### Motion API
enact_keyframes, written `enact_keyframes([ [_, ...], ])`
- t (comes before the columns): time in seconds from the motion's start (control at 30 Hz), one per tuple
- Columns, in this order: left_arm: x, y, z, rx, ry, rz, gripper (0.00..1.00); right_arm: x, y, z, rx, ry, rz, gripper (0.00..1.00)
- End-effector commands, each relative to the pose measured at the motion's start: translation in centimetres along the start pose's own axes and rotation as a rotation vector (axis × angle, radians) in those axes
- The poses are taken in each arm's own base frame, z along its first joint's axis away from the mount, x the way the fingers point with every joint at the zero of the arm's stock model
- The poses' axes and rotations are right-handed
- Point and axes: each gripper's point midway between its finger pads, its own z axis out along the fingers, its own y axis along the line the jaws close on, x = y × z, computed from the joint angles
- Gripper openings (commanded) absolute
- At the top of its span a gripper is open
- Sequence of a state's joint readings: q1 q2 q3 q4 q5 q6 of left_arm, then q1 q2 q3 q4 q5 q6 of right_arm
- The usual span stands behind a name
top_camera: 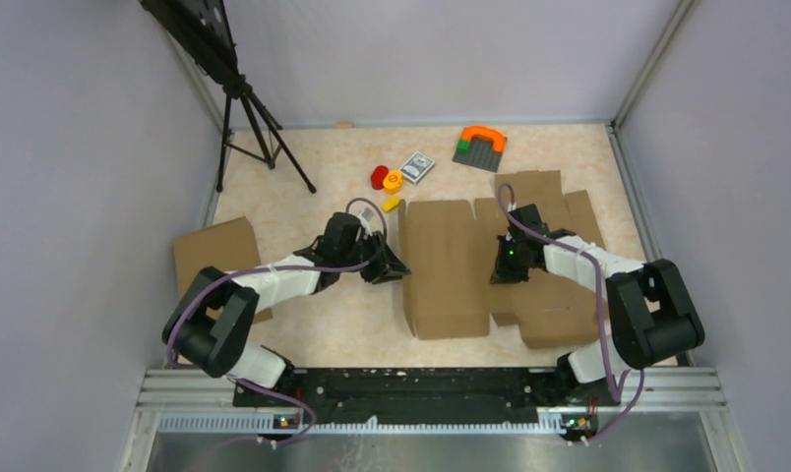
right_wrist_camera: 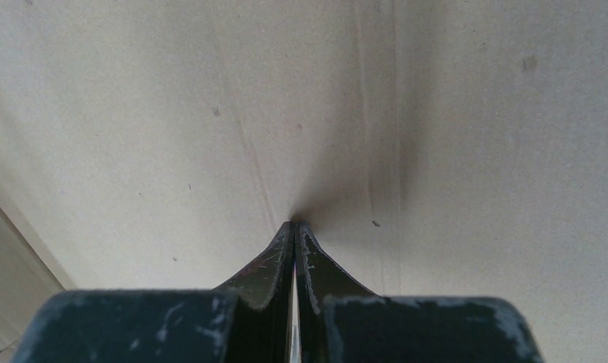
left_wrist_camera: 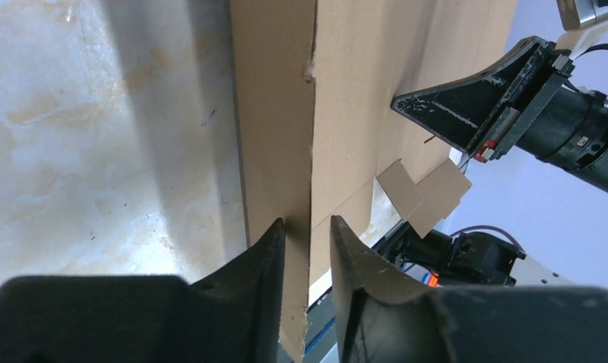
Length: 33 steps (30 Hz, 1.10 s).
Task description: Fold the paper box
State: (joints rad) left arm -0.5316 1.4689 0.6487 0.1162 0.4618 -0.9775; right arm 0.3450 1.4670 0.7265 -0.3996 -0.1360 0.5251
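Note:
The paper box (top_camera: 451,265) is a flat brown die-cut sheet spread over the middle and right of the table. My left gripper (top_camera: 396,265) is at its left edge. In the left wrist view a raised flap of the paper box (left_wrist_camera: 286,113) runs between the fingers of my left gripper (left_wrist_camera: 307,227); it lies against the left finger, with a gap to the right one. My right gripper (top_camera: 498,270) is shut, its tips pressed down on the sheet. The right wrist view shows my right gripper (right_wrist_camera: 295,223) touching bare cardboard of the paper box (right_wrist_camera: 172,113). It also shows in the left wrist view as the right gripper (left_wrist_camera: 398,102) above the sheet.
Another brown box (top_camera: 214,251) sits at the left by the left arm. A tripod (top_camera: 249,118) stands at the back left. At the back are a red piece (top_camera: 379,177), a yellow piece (top_camera: 393,181), a card (top_camera: 417,165) and a green plate with an orange arch (top_camera: 480,146).

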Motion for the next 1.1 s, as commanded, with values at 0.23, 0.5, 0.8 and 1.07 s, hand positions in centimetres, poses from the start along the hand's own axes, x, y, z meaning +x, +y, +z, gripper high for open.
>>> enact_keyframes([
  [0.23, -1.2, 2.9, 0.0, -0.213, -0.009, 0.098, 0.30, 1.5, -0.2, -0.2, 0.008, 0.042, -0.013, 0.00],
  [0.5, -0.8, 4.4, 0.6, -0.258, 0.032, 0.128, 0.04, -0.2, 0.4, -2.4, 0.002, -0.029, -0.049, 0.00],
  [0.8, -3.2, 6.0, -3.9, -0.420, -0.008, 0.201, 0.00, -3.0, 0.5, -7.2, 0.022, -0.203, -0.057, 0.01],
  [1.07, -3.6, 6.4, -9.1, -0.500, -0.001, 0.286, 0.00, -4.6, -1.0, -9.7, -0.008, -0.323, 0.006, 0.29],
])
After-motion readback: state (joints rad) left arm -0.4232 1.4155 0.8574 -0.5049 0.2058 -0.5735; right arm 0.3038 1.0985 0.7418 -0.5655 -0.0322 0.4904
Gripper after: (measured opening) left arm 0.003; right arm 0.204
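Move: The box's raised left flap runs near to far just under the left fingertips, its middle about 1 cm to their left and 5 cm below; from that hand the box's left panel is some 8 cm to the right, level fore and aft. A yellow block lies 13 cm ahead and 3 left, a yellow round piece 17 ahead and 3 left. From the right hand the flap is about 17 cm left and 2 farther out, the far tab 19 ahead and 6 right. The left fingers shut to pinch the flap's edge after dipping some 4 cm and easing left, then drag it left by roughly 7 cm while rising, the wrist turning the fingers steeper by nearly 30 degrees. The right fingertips, resting on the cardboard, come free and lift about 8 cm, drifting some 3 cm right and starting to open. ##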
